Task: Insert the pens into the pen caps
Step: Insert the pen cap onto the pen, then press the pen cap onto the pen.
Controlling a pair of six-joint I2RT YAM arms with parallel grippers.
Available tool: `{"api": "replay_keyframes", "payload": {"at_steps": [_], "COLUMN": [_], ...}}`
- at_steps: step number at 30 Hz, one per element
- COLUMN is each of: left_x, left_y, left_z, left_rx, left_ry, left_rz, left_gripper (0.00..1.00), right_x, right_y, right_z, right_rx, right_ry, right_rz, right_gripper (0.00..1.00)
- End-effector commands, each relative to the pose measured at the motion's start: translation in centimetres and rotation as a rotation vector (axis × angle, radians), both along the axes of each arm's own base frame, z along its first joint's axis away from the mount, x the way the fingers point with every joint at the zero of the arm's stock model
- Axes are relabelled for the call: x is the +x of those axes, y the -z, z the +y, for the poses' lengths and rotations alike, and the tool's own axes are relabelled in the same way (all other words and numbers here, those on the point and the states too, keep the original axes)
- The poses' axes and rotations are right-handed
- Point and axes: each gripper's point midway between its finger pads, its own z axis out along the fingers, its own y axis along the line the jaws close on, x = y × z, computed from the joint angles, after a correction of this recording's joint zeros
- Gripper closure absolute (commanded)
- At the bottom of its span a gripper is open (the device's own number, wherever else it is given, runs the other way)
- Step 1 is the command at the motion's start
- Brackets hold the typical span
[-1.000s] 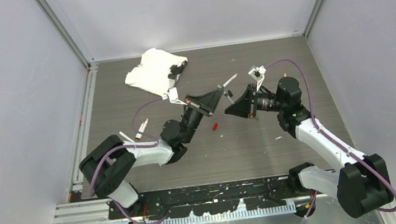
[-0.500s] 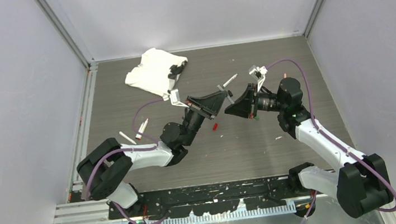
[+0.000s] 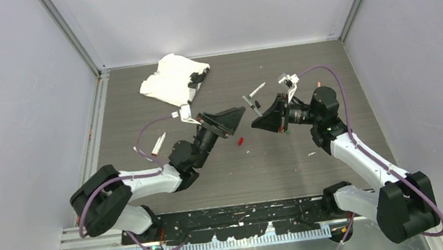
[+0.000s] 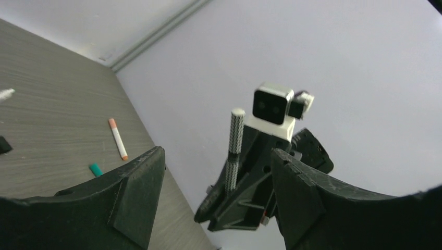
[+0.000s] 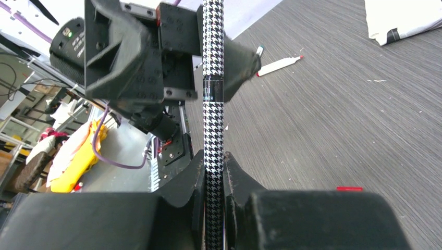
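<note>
My right gripper (image 5: 212, 166) is shut on a slim black-and-white patterned pen (image 5: 212, 78), which sticks straight out of the jaws and has a dark band partway up. From above this pen (image 3: 247, 103) looks grey at my right gripper (image 3: 256, 121). My left gripper (image 3: 235, 118) faces it a short way to the left, open and empty (image 4: 216, 192). In the left wrist view the pen (image 4: 234, 146) stands apart from both fingers. A red cap (image 3: 240, 140) lies on the table below the grippers. Loose pens lie at the back (image 3: 257, 89) and left (image 3: 158, 143).
A crumpled white cloth (image 3: 170, 80) lies at the back left of the grey table (image 3: 286, 161). A pen with orange ends (image 4: 118, 138) and a teal cap (image 4: 95, 169) lie near the wall. Walls close in both sides.
My left gripper has opened, let go of the patterned pen and drawn back to the left. My right gripper has stayed put, still shut on the pen.
</note>
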Motion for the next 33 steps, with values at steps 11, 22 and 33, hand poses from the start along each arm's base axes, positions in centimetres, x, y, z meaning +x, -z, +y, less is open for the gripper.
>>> {"api": "replay_keyframes", "payload": {"at_steps": [11,22,33], "left_x": [1.3,2.3,2.8], "left_y": [-3.7,-5.2,-5.3], "left_z": [2.3,0.4,-1.7], "left_rx": [0.16,0.186,0.178], "left_ry": [-0.027,0.0,0.053], "left_rz": [0.058,0.06,0.064], "left_gripper": [0.27,0.37,0.5], "right_x": [-0.3,-0.2,-0.2], "right_y": [-0.8,-0.6,-0.6], "right_z": [0.0,0.0,0.0], "right_rx": [0.001,-0.003,-0.004], "right_ry": [-0.034,-0.03,-0.029], "right_rz": [-0.071,-0.063,-0.06], "right_gripper": [0.99,0.99,0.99]}}
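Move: The patterned pen, its cap apparently already on, slants forward, left and up out of the right hand; the cap's middle is about 4 cm ahead, 3 cm left and 4 cm above that hand. From the open left hand the cap lies roughly 5 cm ahead, 3 cm right and 3 cm up. On the table, some 23 cm below the left hand, the red cap lies 6 cm ahead and 2 cm right; the black cap, 20 cm ahead and 9 cm right. The right hand keeps its pinch on the patterned pen and holds it nearly still. Touching nothing at first, the left hand comes back towards the pen's capped end: it rises some 4 cm while going forward and left, then swings about 4 cm right, edging forward, rolling some 10 degrees with its left side rising. Its fingers close partway; contact with the cap can't be seen. ##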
